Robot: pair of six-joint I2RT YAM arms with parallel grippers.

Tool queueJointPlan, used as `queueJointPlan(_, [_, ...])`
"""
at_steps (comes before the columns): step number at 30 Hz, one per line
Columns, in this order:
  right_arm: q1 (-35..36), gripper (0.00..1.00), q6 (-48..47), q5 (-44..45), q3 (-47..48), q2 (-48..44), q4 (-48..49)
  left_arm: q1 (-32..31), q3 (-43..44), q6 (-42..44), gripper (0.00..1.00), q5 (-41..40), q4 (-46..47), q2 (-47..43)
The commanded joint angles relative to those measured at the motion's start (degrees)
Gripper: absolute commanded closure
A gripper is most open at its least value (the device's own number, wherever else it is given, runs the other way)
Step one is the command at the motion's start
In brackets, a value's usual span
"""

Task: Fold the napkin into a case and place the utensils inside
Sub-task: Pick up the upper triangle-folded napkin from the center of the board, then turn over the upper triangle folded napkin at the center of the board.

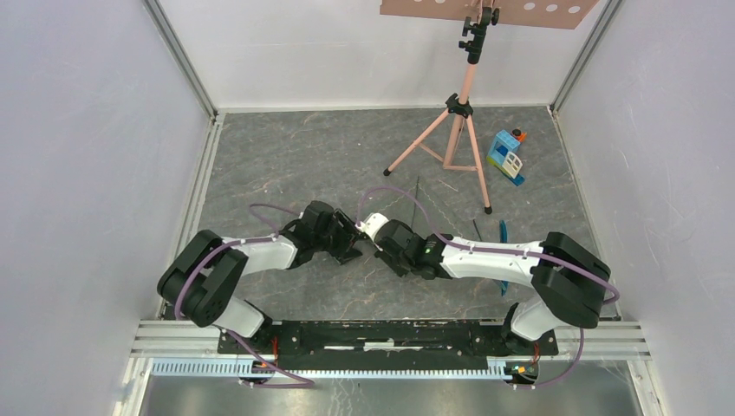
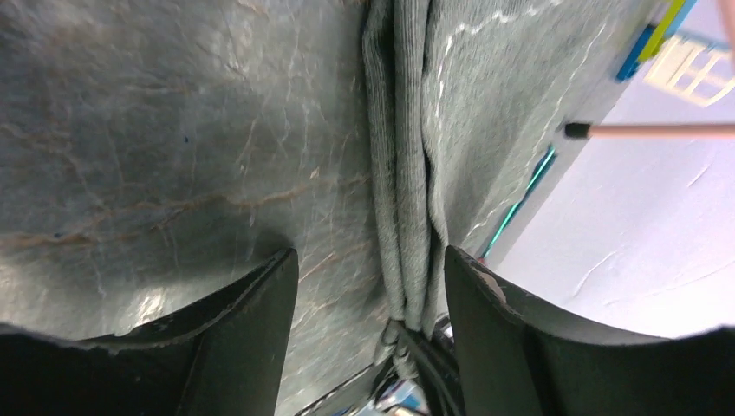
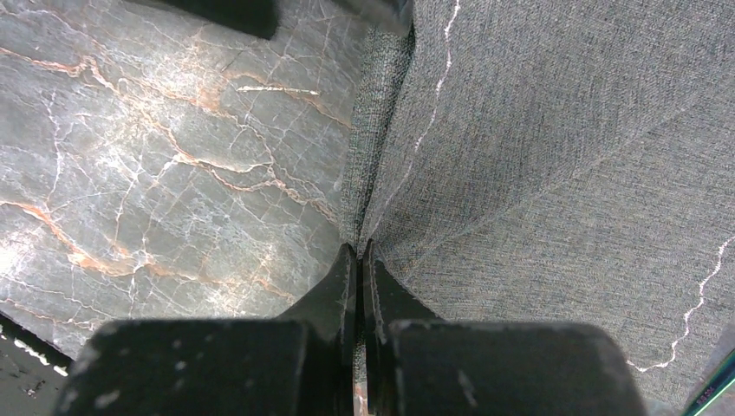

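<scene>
The dark grey napkin is gathered into a raised ridge of folds, and the pale stitched line shows near its edge. My right gripper is shut on the tip of that ridge, with cloth pinched between its fingers. My left gripper is open around the same ridge; the folds lie nearer its right finger and touch neither pad. In the top view both grippers meet at mid-table, left and right. The teal utensils lie right of the cloth, seen as a thin strip.
A pink tripod stands at the back centre, and one of its legs crosses the left wrist view. A blue-and-white toy block house sits at the back right. White walls close in the marbled floor.
</scene>
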Motion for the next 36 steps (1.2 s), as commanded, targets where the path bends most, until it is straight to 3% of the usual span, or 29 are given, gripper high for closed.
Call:
queueJointPlan(1, [-0.5, 1.00, -0.3, -1.1, -0.4, -2.6, 1.6, -0.3, -1.4, -11.9, 0.32, -7.3, 10.2, 2.3])
queueJointPlan(8, [-1.2, 1.00, -0.5, -2.3, -0.7, -3.1, 2.1, -0.4, -2.5, -17.4, 0.36, -5.3, 20.3, 11.1])
queueJointPlan(12, [-1.4, 1.00, -0.5, -2.5, -0.8, -3.3, 2.1, -0.3, -3.7, -20.2, 0.46, -4.5, 27.7, 15.9])
queueJointPlan(19, [-1.2, 1.00, -0.6, -4.7, -0.7, -3.8, 2.1, 1.2, -3.3, -13.1, 0.90, -6.8, 22.4, 11.9])
queueJointPlan(21, [-1.2, 1.00, -0.4, -7.1, -0.6, -3.5, 2.9, 2.6, -1.7, -9.7, 0.98, -6.9, 13.1, 7.1])
queueJointPlan(24, [0.2, 0.99, 1.3, -12.1, 1.0, -2.2, 4.4, 6.6, 0.6, -6.7, 0.98, -3.9, -3.7, -2.5])
queueJointPlan(28, [4.4, 1.00, 6.4, -19.8, 6.4, 0.5, 8.7, 15.0, 6.7, -0.1, 0.98, -3.3, -36.2, -18.8])
queueJointPlan(32, [8.5, 1.00, 16.3, -32.9, 14.4, 5.0, 22.3, 22.0, 21.9, 8.0, 0.98, -17.9, -69.6, -36.4])
queueJointPlan(36, [10.2, 1.00, 32.6, -43.8, 19.8, 11.1, 42.7, 22.9, 42.0, 15.2, 0.98, -33.8, -85.6, -41.9])
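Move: The near-left folded edge of the napkin, where it is still free, lies about 4 cm ahead of the open left hand, 1 cm right and 2 cm below. The napkin's middle is some 7 cm ahead and 8 cm right of that hand; the nearest tripod foot is about 19 cm ahead and 7 cm right. The right hand already pinches the same edge; bare board lies some 20 cm to its left and 5 cm back. The blue utensil is about 23 cm to its right and 4 cm ahead. Forward by some 4 cm and slightly down, the left hand brings its open fingers to the napkin's free folded edge and closes on it while the right, hardly moving, keeps its pinch. Then both swing up and left together with the napkin, drawing back somewhat, about 20 cm leftward for the right hand, which rolls its left side up some 40 degrees. ##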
